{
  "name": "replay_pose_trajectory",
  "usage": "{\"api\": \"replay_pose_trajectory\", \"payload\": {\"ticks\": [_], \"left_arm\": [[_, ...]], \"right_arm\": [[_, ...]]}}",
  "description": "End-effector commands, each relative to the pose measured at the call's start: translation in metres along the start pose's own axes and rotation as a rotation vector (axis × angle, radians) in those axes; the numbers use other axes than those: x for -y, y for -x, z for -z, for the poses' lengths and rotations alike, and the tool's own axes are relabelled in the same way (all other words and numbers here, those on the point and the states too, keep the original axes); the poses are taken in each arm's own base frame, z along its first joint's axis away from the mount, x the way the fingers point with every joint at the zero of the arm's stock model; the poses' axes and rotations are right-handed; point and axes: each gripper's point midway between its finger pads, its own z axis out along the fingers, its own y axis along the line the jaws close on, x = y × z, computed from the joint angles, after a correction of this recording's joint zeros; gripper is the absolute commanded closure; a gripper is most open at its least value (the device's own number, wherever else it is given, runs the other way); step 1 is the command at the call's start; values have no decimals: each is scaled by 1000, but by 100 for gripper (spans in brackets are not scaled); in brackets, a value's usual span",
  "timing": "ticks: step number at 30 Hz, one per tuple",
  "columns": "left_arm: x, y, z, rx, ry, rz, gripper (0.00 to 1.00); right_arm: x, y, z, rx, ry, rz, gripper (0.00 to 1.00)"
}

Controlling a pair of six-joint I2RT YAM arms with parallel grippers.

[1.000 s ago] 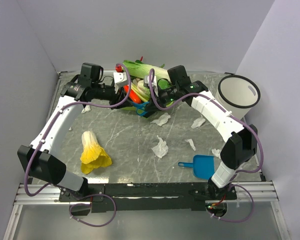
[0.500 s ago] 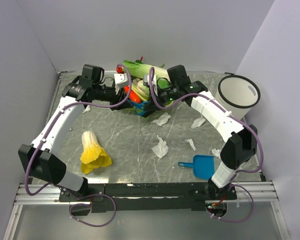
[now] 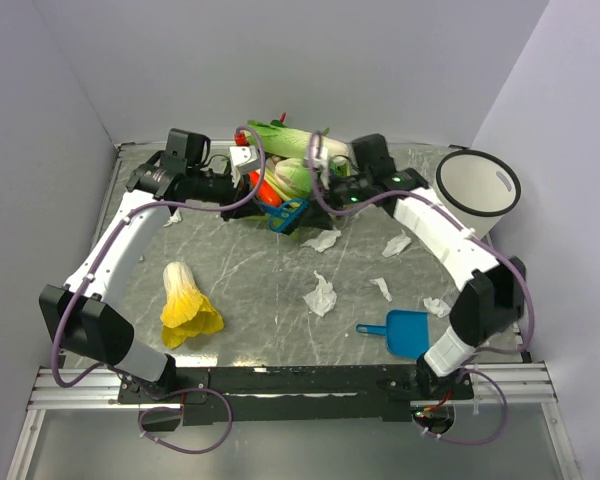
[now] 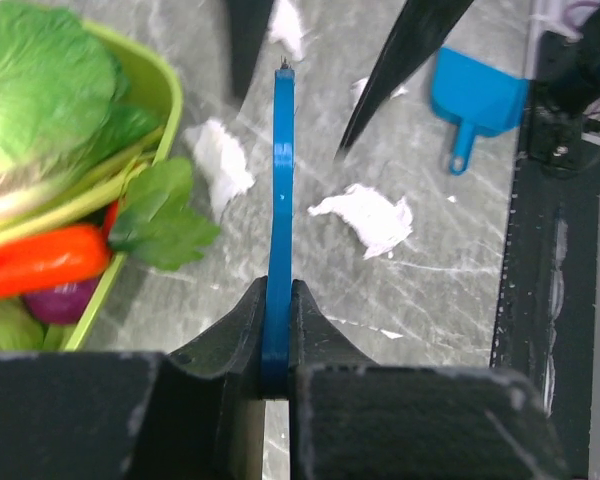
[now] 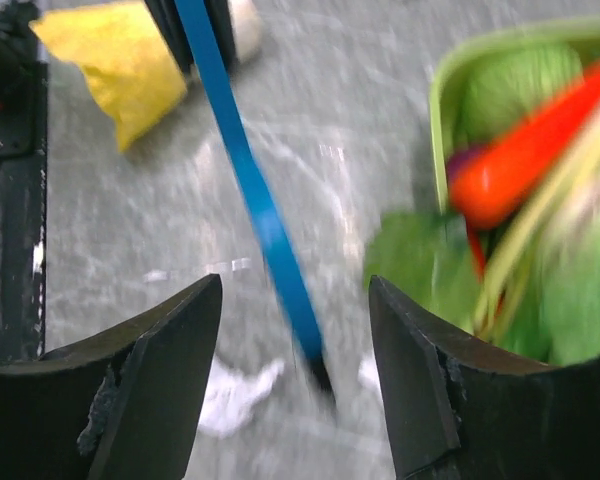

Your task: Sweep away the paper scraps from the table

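Note:
Several white paper scraps lie on the marbled table (image 3: 245,270): one (image 3: 322,238) near the middle back, another (image 3: 320,294) further forward, more to the right (image 3: 396,244). My left gripper (image 3: 252,186) is shut on a flat blue tool (image 3: 288,215). In the left wrist view the tool (image 4: 280,180) shows edge-on, clamped in the gripper (image 4: 277,300), above scraps (image 4: 370,215). My right gripper (image 3: 328,188) stands open just right of it. In the right wrist view, that gripper (image 5: 295,290) has the blue tool (image 5: 245,170) crossing between its fingers without touching.
A green basket (image 4: 165,90) of vegetables (image 3: 285,165) stands at the back centre. A yellow-and-white cabbage (image 3: 186,300) lies front left. A blue dustpan (image 3: 405,330) sits front right, a white bin (image 3: 477,182) at the back right.
My right gripper has let go of the blue tool and drawn back to the right. The left gripper has tightened on the tool, which stays in place.

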Motion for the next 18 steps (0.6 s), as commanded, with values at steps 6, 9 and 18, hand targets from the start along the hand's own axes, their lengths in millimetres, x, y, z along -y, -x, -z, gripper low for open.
{"api": "replay_pose_trajectory", "payload": {"ticks": [6,9,18], "left_arm": [[-18,-20,-1,-24,155,149,99],[-23,-18,-7,17,169,229,99],[-37,4,-12,48,169,244,99]], "right_arm": [[-58,-96,94,-237,-124,17,33],[-86,-139,113,-379,-102,-44,33],[-120,-227,144,-680,-11,94,40]]}}
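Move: The blue dustpan lies roughly 14 cm back, 23 cm to the right and 24 cm below the right hand, whose fingers are already open around the brush. The small narrow scrap is about 11 cm farther out than the dustpan and 3 cm left of it; the large scrap is some 9 cm farther out than it and 19 cm left. From the left hand, which holds the brush, the dustpan is about 12 cm back, 33 cm right and 25 cm down. Draw the open right gripper off to the right, clear of the brush, then swing it back and down towards the dustpan, about 18 cm right, 13 cm back and 12 cm down in all, tipping the fingers some 30 degrees further down. Keep the brush pinched in the left gripper, dipping about 5 cm and partly rising again while easing slightly forward and turning counter-clockwise. ##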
